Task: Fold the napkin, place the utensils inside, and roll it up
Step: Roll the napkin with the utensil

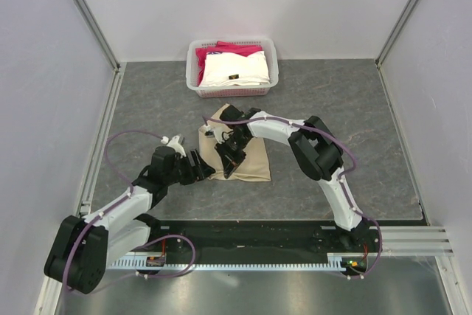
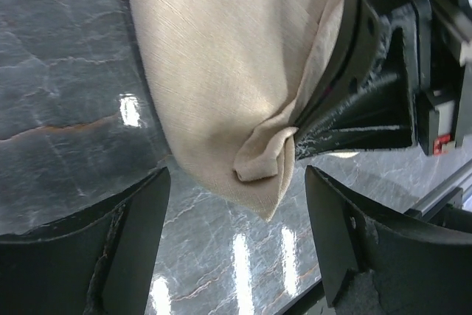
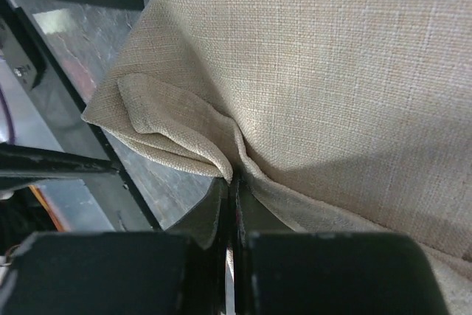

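Note:
The tan napkin (image 1: 251, 154) lies folded on the grey table, at the centre of the top view. My right gripper (image 1: 227, 157) is shut on a pinched fold near the napkin's near-left corner (image 3: 177, 119), and the cloth bunches at its fingertips (image 3: 234, 182). My left gripper (image 1: 202, 168) stands open just left of that corner. In the left wrist view the napkin's corner (image 2: 258, 167) hangs between the spread fingers (image 2: 237, 182) without touching either, with the right gripper (image 2: 354, 108) clamped on the cloth beside it. The utensils are out of view.
A white basket (image 1: 193, 71) stands at the back of the table, holding a white folded cloth (image 1: 234, 70) and a pink-red one (image 1: 236, 48). Walls close the table on the left, right and back. The black rail (image 1: 243, 237) with the arm bases runs along the near edge.

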Controlling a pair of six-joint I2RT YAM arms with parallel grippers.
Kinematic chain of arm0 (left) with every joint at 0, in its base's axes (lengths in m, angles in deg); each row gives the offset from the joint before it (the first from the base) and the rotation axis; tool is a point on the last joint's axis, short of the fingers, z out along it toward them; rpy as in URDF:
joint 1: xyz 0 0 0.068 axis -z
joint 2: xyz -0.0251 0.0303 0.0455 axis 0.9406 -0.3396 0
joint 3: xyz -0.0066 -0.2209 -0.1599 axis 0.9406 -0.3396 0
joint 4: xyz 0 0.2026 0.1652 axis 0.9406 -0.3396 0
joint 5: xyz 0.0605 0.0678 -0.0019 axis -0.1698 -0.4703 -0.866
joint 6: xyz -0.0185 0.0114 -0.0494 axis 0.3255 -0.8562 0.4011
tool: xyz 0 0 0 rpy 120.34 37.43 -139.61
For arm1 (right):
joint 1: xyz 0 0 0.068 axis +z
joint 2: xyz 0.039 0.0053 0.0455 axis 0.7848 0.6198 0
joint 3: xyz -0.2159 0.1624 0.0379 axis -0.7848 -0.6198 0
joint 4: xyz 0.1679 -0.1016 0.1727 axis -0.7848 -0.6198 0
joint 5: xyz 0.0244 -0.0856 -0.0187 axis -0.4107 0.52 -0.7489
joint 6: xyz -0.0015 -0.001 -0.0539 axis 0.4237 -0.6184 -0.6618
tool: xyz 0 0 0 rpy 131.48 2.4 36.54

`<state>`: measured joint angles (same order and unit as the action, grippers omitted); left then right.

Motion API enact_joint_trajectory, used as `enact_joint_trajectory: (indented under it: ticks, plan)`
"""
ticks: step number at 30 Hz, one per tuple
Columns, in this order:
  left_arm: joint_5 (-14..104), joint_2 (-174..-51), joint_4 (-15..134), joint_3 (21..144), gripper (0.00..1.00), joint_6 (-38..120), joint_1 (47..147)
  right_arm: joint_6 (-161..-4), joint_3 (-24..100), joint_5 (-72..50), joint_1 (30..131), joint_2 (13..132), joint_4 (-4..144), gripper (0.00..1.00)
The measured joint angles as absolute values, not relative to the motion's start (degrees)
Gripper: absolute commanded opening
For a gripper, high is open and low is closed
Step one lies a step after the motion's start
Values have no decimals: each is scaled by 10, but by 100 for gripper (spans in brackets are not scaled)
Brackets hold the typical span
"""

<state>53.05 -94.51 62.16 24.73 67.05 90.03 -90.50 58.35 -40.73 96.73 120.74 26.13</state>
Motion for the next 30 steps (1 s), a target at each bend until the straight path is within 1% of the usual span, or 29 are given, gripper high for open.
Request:
enact_joint_trajectory:
  ticks: [12,18,22,23,26,27,29,30]
  plan:
    - [501,-958,621,248,82,658,937,-868,620,-487,937,1256,239,0]
    - [467,-995,619,276,77,658,951,-863,621,-499,932,1260,237,0]
    - [442,-1001,615,281,69,658,954,-863,621,-504,931,1262,238,0]
    - [439,-1003,615,282,69,658,954,-863,621,-505,931,1263,238,0]
    - [436,-1012,616,285,61,657,954,-861,623,-512,928,1266,237,0]
    - [436,-1016,617,286,55,656,954,-861,623,-514,928,1267,236,0]
    - [436,-1022,619,287,49,654,954,-859,625,-515,927,1268,236,0]
    - [436,-1025,619,287,42,654,954,-859,625,-515,927,1268,236,0]
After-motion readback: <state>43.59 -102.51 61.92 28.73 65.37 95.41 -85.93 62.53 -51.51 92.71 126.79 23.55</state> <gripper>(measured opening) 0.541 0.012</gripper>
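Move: The folded near-left corner of the napkin lies just off the left fingertips, about 1 cm ahead, 1 cm to the right and 2 cm lower. The right gripper's fingertips, pinching the near edge, are about 4 cm to the right, 1 cm ahead and 2 cm down; the napkin's body centres some 7 cm ahead, 7 cm right and 2 cm lower. From the right hand, that corner sits about 3 cm to the left, otherwise level. Ease the left gripper back and right about 1 cm, then bring it some 2 cm forward while sinking about 1.5 cm, rolling its left side up slightly, and narrow the wide-open fingers to about half around the loose corner. Keep the right fingers shut on the near edge, tilting them about 10 degrees farther back towards the base. ##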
